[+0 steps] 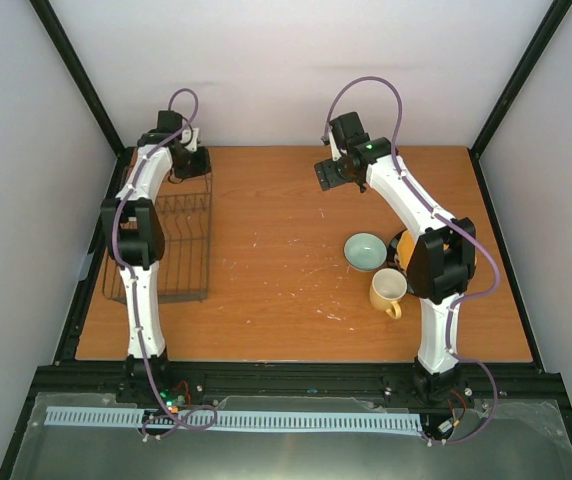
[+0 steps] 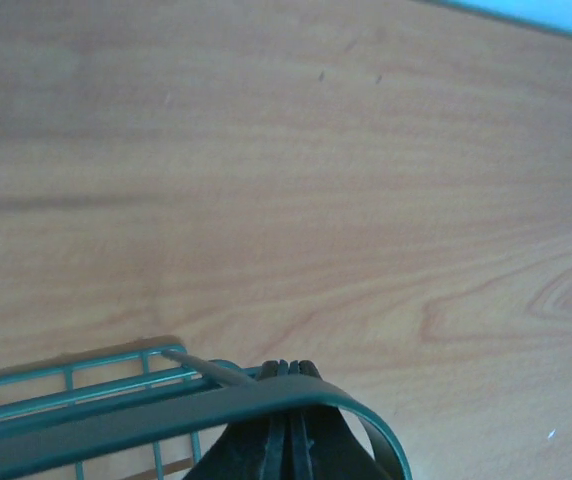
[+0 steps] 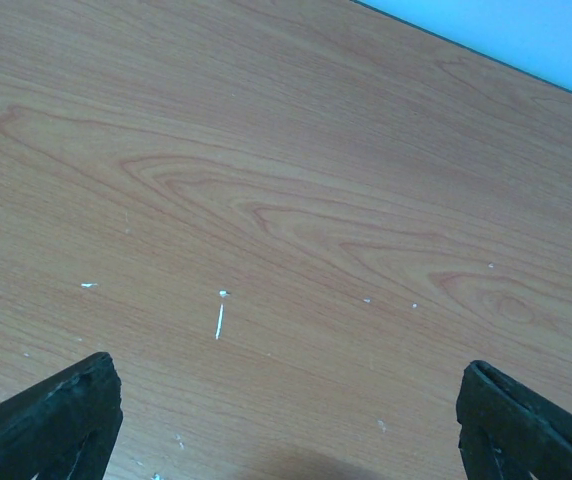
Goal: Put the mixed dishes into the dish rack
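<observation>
The dark wire dish rack (image 1: 166, 245) lies at the table's left side, under my left arm. My left gripper (image 1: 188, 165) is at the rack's far end. In the left wrist view its fingers (image 2: 291, 372) are pressed together, shut, right behind the rack's green rim (image 2: 116, 420); whether they pinch a wire is hidden. A pale blue-green bowl (image 1: 365, 250) and a cream-yellow mug (image 1: 388, 290) stand at the right. A black plate (image 1: 398, 243) shows partly behind my right arm. My right gripper (image 1: 328, 172) hangs wide open over bare wood (image 3: 286, 420), far beyond the bowl.
An orange-yellow patch (image 1: 453, 233) peeks out behind the right arm's elbow. Black frame posts and pale walls close in the table's far corners. Bare wood (image 1: 266, 220) lies between the rack and the dishes.
</observation>
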{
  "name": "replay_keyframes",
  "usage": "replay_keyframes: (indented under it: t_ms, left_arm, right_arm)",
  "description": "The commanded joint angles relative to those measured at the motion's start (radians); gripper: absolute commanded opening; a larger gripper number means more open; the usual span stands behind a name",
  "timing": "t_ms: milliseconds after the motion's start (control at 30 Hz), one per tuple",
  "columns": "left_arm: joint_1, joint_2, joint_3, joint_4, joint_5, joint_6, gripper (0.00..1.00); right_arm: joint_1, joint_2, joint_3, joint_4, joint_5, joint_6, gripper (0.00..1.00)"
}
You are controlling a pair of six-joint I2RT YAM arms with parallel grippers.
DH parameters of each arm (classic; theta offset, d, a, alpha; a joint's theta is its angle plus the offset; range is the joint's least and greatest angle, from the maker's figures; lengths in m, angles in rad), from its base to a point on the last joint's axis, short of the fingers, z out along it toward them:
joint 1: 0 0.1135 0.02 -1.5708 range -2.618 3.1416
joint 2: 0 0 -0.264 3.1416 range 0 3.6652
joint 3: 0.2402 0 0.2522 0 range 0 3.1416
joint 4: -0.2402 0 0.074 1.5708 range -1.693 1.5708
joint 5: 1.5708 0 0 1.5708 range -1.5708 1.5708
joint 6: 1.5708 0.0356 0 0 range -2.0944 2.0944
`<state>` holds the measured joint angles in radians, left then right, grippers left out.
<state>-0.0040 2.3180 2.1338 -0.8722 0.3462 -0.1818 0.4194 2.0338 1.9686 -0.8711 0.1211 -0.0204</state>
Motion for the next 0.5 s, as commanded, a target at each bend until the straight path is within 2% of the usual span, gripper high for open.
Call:
replay_keyframes:
  t_ms: [0,300,333,467]
  left_arm:
    - [-0.025,0.067,0.169,0.086,0.071,-0.039,0.01]
    - [-0.082,0.09,0.229,0.131,0.095,-0.055,0.01]
    - [-0.085,0.077,0.223,0.124,0.088,-0.056,0.03]
    - [-0.086,-0.002,0.189,0.079,0.002,-0.056,0.46]
  right_arm:
    - [-0.002,0.004,0.01,0.014,0.006,-0.012,0.9]
    - [-0.003,0.014,0.039,0.009,-0.032,0.003,0.9]
    - [-0.002,0.013,0.039,0.008,-0.041,0.006,0.9]
    - [-0.001,0.014,0.056,0.004,-0.091,0.038,0.87]
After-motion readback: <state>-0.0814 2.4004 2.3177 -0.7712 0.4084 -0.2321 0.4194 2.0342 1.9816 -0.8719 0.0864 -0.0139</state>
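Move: Just inside the dish rack's far right corner stand the left hand's shut fingertips. The corner lies about 1 cm ahead, 2 cm to the right and 1 cm up, the rack's middle roughly 16 cm back, 11 cm to the left and 3 cm lower. The table's far edge runs some 11 cm straight ahead, about 10 cm below. From the right hand, the rack's middle is about 43 cm left, 9 cm back and 12 cm below. Pushing on against the inside of the rack's far right corner, the left hand carries forward about 4 cm, then swings mainly right, some 6 cm in all, while rising 4 cm. The fingers come free above the corner, tips tilting forward about 10 degrees, and begin to open at the end, to about a quarter. ##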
